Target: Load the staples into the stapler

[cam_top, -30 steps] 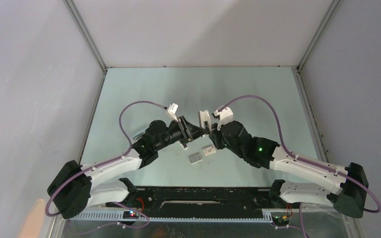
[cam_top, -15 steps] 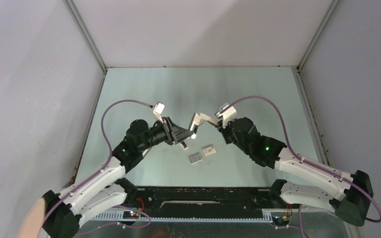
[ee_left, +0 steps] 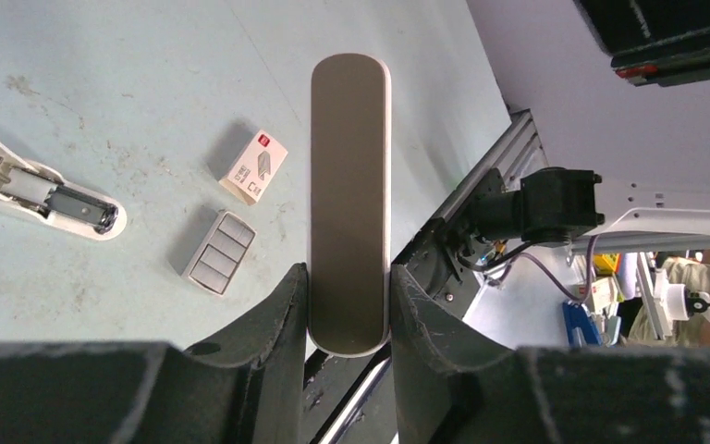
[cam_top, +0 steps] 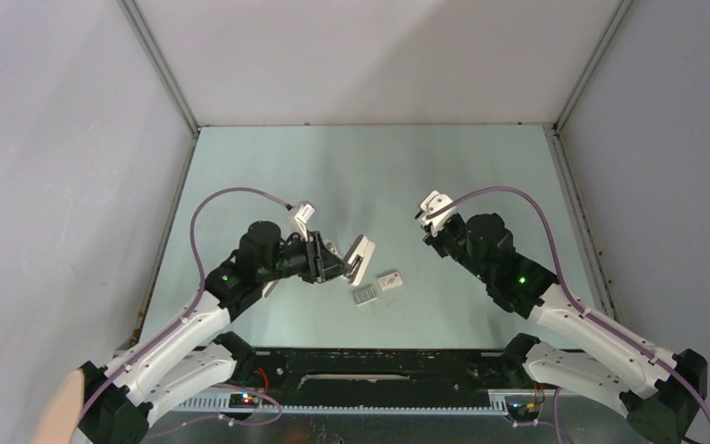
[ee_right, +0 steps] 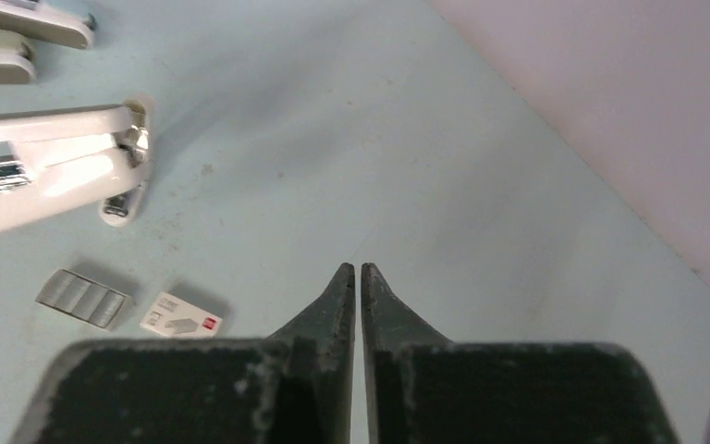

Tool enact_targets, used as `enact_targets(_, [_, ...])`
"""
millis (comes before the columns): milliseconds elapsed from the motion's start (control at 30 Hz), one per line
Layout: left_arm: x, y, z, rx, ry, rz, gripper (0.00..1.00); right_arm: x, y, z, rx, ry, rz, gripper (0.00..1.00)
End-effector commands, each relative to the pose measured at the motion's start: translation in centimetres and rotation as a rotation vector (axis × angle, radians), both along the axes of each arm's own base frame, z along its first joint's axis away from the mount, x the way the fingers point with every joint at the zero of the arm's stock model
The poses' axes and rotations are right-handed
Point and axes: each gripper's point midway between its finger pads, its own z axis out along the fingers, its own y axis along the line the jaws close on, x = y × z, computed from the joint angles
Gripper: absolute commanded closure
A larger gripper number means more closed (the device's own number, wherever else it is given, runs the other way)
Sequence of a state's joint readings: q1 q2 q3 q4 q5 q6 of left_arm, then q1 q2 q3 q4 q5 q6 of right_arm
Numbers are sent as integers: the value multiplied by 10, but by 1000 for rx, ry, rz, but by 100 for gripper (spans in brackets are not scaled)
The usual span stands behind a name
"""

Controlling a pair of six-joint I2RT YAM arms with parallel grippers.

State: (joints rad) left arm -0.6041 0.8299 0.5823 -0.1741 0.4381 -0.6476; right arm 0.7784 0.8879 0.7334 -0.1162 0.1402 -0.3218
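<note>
My left gripper (cam_top: pixel 344 266) (ee_left: pixel 348 273) is shut on one flat arm of the white stapler (cam_top: pixel 361 257) (ee_left: pixel 349 166), held well above the table. The stapler is folded closed. Another stapler, with a dark metal channel, lies out to the left in the left wrist view. The staples (cam_top: pixel 365 296) (ee_left: pixel 220 252) (ee_right: pixel 83 298), a small grey block, lie on the table below the stapler. My right gripper (ee_right: pixel 358 268) is shut and empty, off to the right of the stapler (ee_right: pixel 46 125).
A little white box with a red mark (cam_top: pixel 389 280) (ee_left: pixel 253 166) (ee_right: pixel 181 321) lies beside the staples. The black base rail (cam_top: pixel 379 356) runs along the near edge. Grey walls enclose the pale green table (cam_top: pixel 379 166) on three sides.
The right gripper has let go of the stapler, pulled back to the right and shut. The left arm has brought the stapler down and nearer.
</note>
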Motion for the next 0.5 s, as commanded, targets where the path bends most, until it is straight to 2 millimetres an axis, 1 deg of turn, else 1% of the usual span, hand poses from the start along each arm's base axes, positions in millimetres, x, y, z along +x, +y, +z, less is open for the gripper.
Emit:
enact_targets(0, [13,-9,36,-143,-86,27,100,-9,22,30,231,37,42,88])
enact_targets(67, [19,-15,47,-225,-90,51,100,-13,27,30,374,149,-6,76])
enact_targets(100, [22,-17,52,-259,-91,61,100,-15,30,29,441,206,-30,68])
enact_targets(167, [26,-20,60,-327,-88,79,100,-20,36,24,576,332,-70,56])
enact_targets(200, [28,-21,63,-366,-80,90,100,-24,40,20,630,388,-75,52])
enact_targets(300, [33,-23,78,-482,-87,116,100,-36,53,22,841,509,-51,42])
enact_targets(367, [35,-23,85,-540,-86,125,100,-44,60,24,955,557,-22,33])
enact_targets(467, [35,-22,94,-628,-68,135,100,-53,68,26,1084,588,19,28])
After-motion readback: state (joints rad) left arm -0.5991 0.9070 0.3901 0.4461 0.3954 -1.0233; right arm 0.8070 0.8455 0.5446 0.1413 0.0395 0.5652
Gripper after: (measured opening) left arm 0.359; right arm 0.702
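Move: The white stapler stays pinched in my left hand, its middle about 3 cm right of and 2 cm ahead of that hand point. From my shut, empty right hand it lies about 12 cm left, 6 cm back and 4 cm lower. On the table over 20 cm below my right hand, the staple box is 5 cm back and 5 cm left, the staple tray 9 cm back and 11 cm left, and the small open stapler level with it, 18 cm left. I open my right hand from shut to well over half wide while bringing it about 6 cm left and back towards the white stapler, sinking slightly near the end, as it rolls left side up and tips down, some 50 degrees in all. My left hand keeps its grip and carries the stapler forward, up and right to meet it, about 5 cm, rolling left side down some 20 degrees. ##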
